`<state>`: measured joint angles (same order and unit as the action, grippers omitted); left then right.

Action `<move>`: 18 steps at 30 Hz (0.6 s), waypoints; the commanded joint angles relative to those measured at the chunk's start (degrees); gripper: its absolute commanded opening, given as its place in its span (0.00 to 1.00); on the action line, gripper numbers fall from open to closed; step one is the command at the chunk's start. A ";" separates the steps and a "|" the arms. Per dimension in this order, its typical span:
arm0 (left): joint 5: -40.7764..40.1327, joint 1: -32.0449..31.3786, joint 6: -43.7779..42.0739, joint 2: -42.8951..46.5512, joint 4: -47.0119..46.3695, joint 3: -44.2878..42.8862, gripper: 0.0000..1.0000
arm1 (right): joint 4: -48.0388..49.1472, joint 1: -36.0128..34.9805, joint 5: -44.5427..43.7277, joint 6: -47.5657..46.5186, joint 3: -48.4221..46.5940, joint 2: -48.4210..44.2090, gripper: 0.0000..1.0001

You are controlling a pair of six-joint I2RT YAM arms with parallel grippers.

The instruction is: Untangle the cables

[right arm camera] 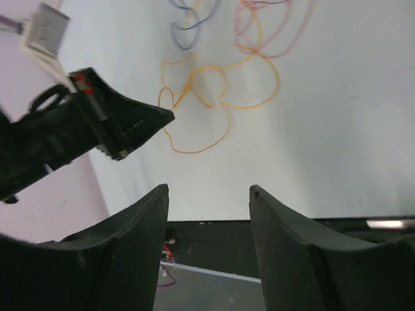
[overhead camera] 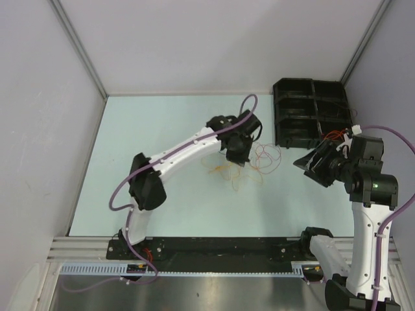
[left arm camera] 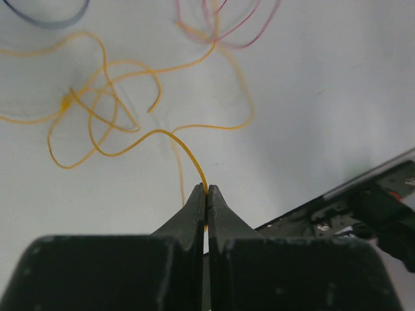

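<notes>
The cables lie in a loose tangle in the middle of the pale table. An orange cable (left arm camera: 110, 110) loops many times, with red and purple cables (left arm camera: 227, 26) beyond it and a dark blue cable (left arm camera: 52, 19) at the far left. My left gripper (left arm camera: 207, 188) is shut on one strand of the orange cable, pinched at the fingertips. From above, the left gripper (overhead camera: 237, 155) is well above the orange loops (overhead camera: 227, 170), and the red and purple loops (overhead camera: 269, 155) lie to its right. My right gripper (right arm camera: 209, 188) is open and empty; it hovers to the right of the tangle (overhead camera: 310, 165).
A black compartment tray (overhead camera: 311, 113) stands at the back right, with a few red and orange wires (overhead camera: 334, 136) at its near edge. A black rail (overhead camera: 220, 246) runs along the table's near edge. Grey walls close in the left, back and right.
</notes>
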<state>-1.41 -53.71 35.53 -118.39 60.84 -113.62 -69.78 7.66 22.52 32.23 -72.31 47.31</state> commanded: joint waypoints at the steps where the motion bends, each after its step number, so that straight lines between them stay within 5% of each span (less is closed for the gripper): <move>1: -2.55 0.19 -6.87 11.86 4.73 -13.62 0.00 | 12.87 -0.28 12.79 1.96 -0.28 0.41 0.57; 7: 5.58 1.59 -10.48 16.51 0.97 -27.61 0.00 | 33.52 -1.15 23.96 11.86 -0.28 4.27 0.58; 10: 13.51 2.56 -13.37 22.31 -9.13 -24.55 0.00 | 42.58 -1.86 26.25 17.40 -0.28 6.73 0.57; 14: 14.42 2.65 -18.91 29.52 -19.85 -13.50 0.00 | 51.83 -1.86 26.96 23.47 -0.20 8.76 0.59; 18: 15.64 3.18 -21.03 32.08 -21.64 -6.53 0.00 | 59.22 -2.83 29.06 26.74 -0.28 11.83 0.59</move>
<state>10.41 -51.03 19.25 -85.56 44.21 -124.88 -23.94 5.76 47.07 52.73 -72.01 57.52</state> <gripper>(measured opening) 0.009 0.589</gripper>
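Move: Pinched in the left fingers, the orange cable has its remaining loops about 5 cm ahead, 6 cm to the left and 9 cm below that hand. From the same hand the pink cable lies some 11 cm ahead and 9 cm right, the blue one 18 cm ahead and 3 cm left, both about 9 cm below. From the right hand, the pinched piece is roughly 7 cm ahead, 18 cm left and 14 cm lower. Hoisting the pinched orange cable fast and nearly straight up, the left hand climbs about 37 cm away from the loops on the table, its shut fingers swinging from pointing down to nearly level, rightward and a little forward; late in the climb it drifts back and left. The empty right hand, still half open, rises and reaches forward beside it, also going left, its fingers tipping up and turning left. ##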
